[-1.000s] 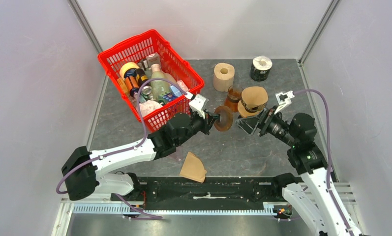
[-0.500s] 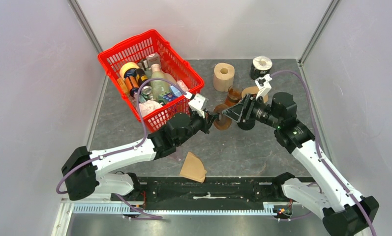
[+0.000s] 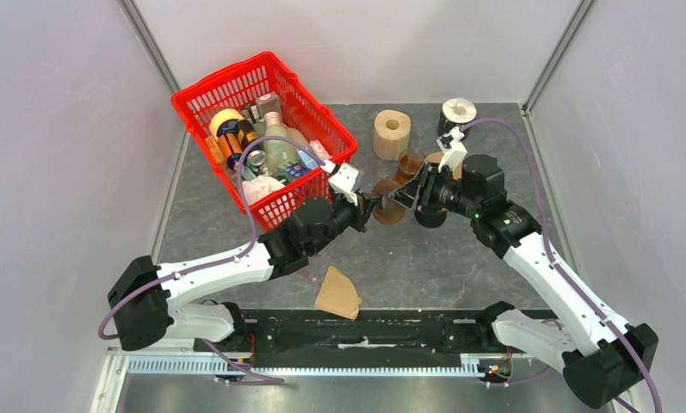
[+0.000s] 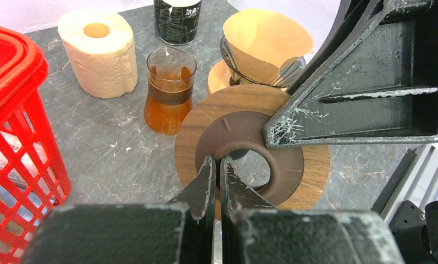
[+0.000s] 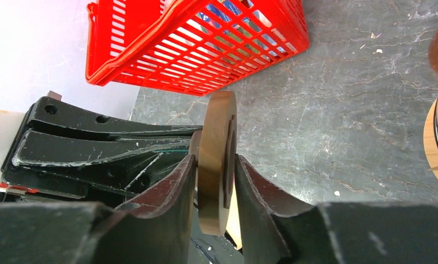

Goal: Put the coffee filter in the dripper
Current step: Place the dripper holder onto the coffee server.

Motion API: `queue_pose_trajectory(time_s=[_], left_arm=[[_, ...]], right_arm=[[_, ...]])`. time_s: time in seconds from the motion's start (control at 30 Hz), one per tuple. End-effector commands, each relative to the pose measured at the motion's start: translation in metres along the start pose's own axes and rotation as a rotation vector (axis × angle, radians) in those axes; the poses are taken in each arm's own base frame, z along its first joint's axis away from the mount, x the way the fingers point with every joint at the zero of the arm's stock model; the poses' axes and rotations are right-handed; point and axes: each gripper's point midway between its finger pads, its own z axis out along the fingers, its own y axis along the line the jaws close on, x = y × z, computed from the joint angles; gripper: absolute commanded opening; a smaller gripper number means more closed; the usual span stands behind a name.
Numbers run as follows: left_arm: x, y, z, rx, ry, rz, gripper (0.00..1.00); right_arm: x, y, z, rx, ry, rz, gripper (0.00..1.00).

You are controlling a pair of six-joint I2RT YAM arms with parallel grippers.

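A round wooden ring with a brown inner collar stands on edge above the table, between both arms. My left gripper is shut on its collar. My right gripper has one finger pressed on each flat face of the ring. Behind it, a brown paper coffee filter sits in the wire dripper; the top view hides most of that behind the right arm. Another folded coffee filter lies flat near the arm bases.
A red basket full of bottles and cans stands at the back left. A glass carafe of amber liquid, a paper roll and a black can stand behind the ring, close to the dripper.
The right arm swung left from beside the dripper to the ring, and its jaws closed in on the ring's faces. The left arm kept still, holding the ring.
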Motion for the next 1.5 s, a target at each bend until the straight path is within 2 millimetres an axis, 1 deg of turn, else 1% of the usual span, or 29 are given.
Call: queue_pose_trajectory(time_s=[0.0,0.07,0.17,0.23,0.3,0.37,0.4,0.43,0.5,0.53,0.6,0.63,0.8,0.83,0.93,1.03,1.13,1.3,1.47], left_arm=[[-0.050,-0.006,-0.001,0.012,-0.146,0.008,0.02],[-0.051,-0.007,0.000,0.013,-0.147,0.012,0.02],[-0.051,-0.005,0.000,0.000,-0.137,0.023,0.03],[-0.052,-0.001,-0.002,-0.021,-0.133,0.024,0.20],[-0.050,0.004,-0.004,-0.047,-0.133,0.015,0.50],[-0.049,0.011,-0.007,-0.079,-0.141,0.003,0.71],[-0.050,0.016,-0.010,-0.103,-0.147,-0.004,0.78],[-0.050,0.020,-0.011,-0.121,-0.151,-0.006,0.83],[-0.051,0.027,-0.016,-0.161,-0.158,-0.014,0.85],[-0.050,0.031,-0.018,-0.177,-0.160,-0.014,0.86],[-0.050,0.037,-0.023,-0.199,-0.163,-0.012,0.86],[-0.049,0.041,-0.025,-0.216,-0.162,-0.010,0.87],[-0.045,0.064,-0.037,-0.317,-0.168,0.014,0.88],[-0.044,0.068,-0.039,-0.338,-0.167,0.018,0.88],[-0.038,0.083,-0.043,-0.404,-0.156,0.033,0.89],[-0.036,0.092,-0.049,-0.445,-0.159,0.037,0.89],[-0.034,0.099,-0.052,-0.474,-0.158,0.045,0.89],[-0.035,0.106,-0.055,-0.506,-0.162,0.050,0.90],[-0.035,0.109,-0.058,-0.513,-0.166,0.048,0.90]], right_arm=[[-0.018,0.016,-0.002,-0.030,-0.040,-0.038,0.33],[-0.018,0.018,-0.001,-0.036,-0.035,-0.041,0.23],[-0.023,0.019,-0.001,-0.032,-0.039,-0.065,0.12],[-0.032,0.015,-0.004,0.016,-0.056,-0.104,0.07],[-0.048,0.006,-0.012,0.116,-0.095,-0.151,0.04],[-0.072,-0.001,-0.024,0.221,-0.153,-0.202,0.03],[-0.083,0.001,-0.030,0.246,-0.182,-0.230,0.02],[-0.093,0.001,-0.033,0.270,-0.203,-0.254,0.02],[-0.116,0.002,-0.039,0.323,-0.255,-0.306,0.02],[-0.126,0.001,-0.039,0.353,-0.271,-0.328,0.02],[-0.143,-0.003,-0.036,0.405,-0.279,-0.392,0.02],[-0.148,-0.007,-0.031,0.430,-0.273,-0.419,0.02],[-0.177,-0.043,-0.007,0.652,-0.205,-0.629,0.04],[-0.181,-0.053,0.000,0.713,-0.178,-0.690,0.03],[-0.190,-0.070,0.019,0.840,-0.125,-0.845,0.03],[-0.200,-0.088,0.031,0.991,-0.113,-0.916,0.02],[-0.198,-0.104,0.047,1.066,-0.050,-0.958,0.03],[-0.178,-0.123,0.075,1.107,0.070,-1.048,0.03],[-0.162,-0.142,0.092,1.167,0.135,-1.079,0.03]])
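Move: The coffee server stands some 21 cm ahead of the right hand, 7 cm right and 20 cm below; from the left hand it is about 20 cm ahead, 11 cm right and 19 cm below. The second server, with dripper and filter on it, stands roughly 6 cm right of the coffee server and 7 cm nearer; the paper roll is about 12 cm beyond the coffee server and 5 cm left of it. Right fingers already straddle the rim of the dripper holder the left hand holds. Closing the rest of the way, the right fingers pinch the dripper holder's rim; the left fingers open wide, let go and swing off left about 11 cm. The right hand arcs the holder up and forward, then forward and down, some 21 cm ahead and a little right, towards the coffee server, rolling about 85 degrees so its left side drops. ##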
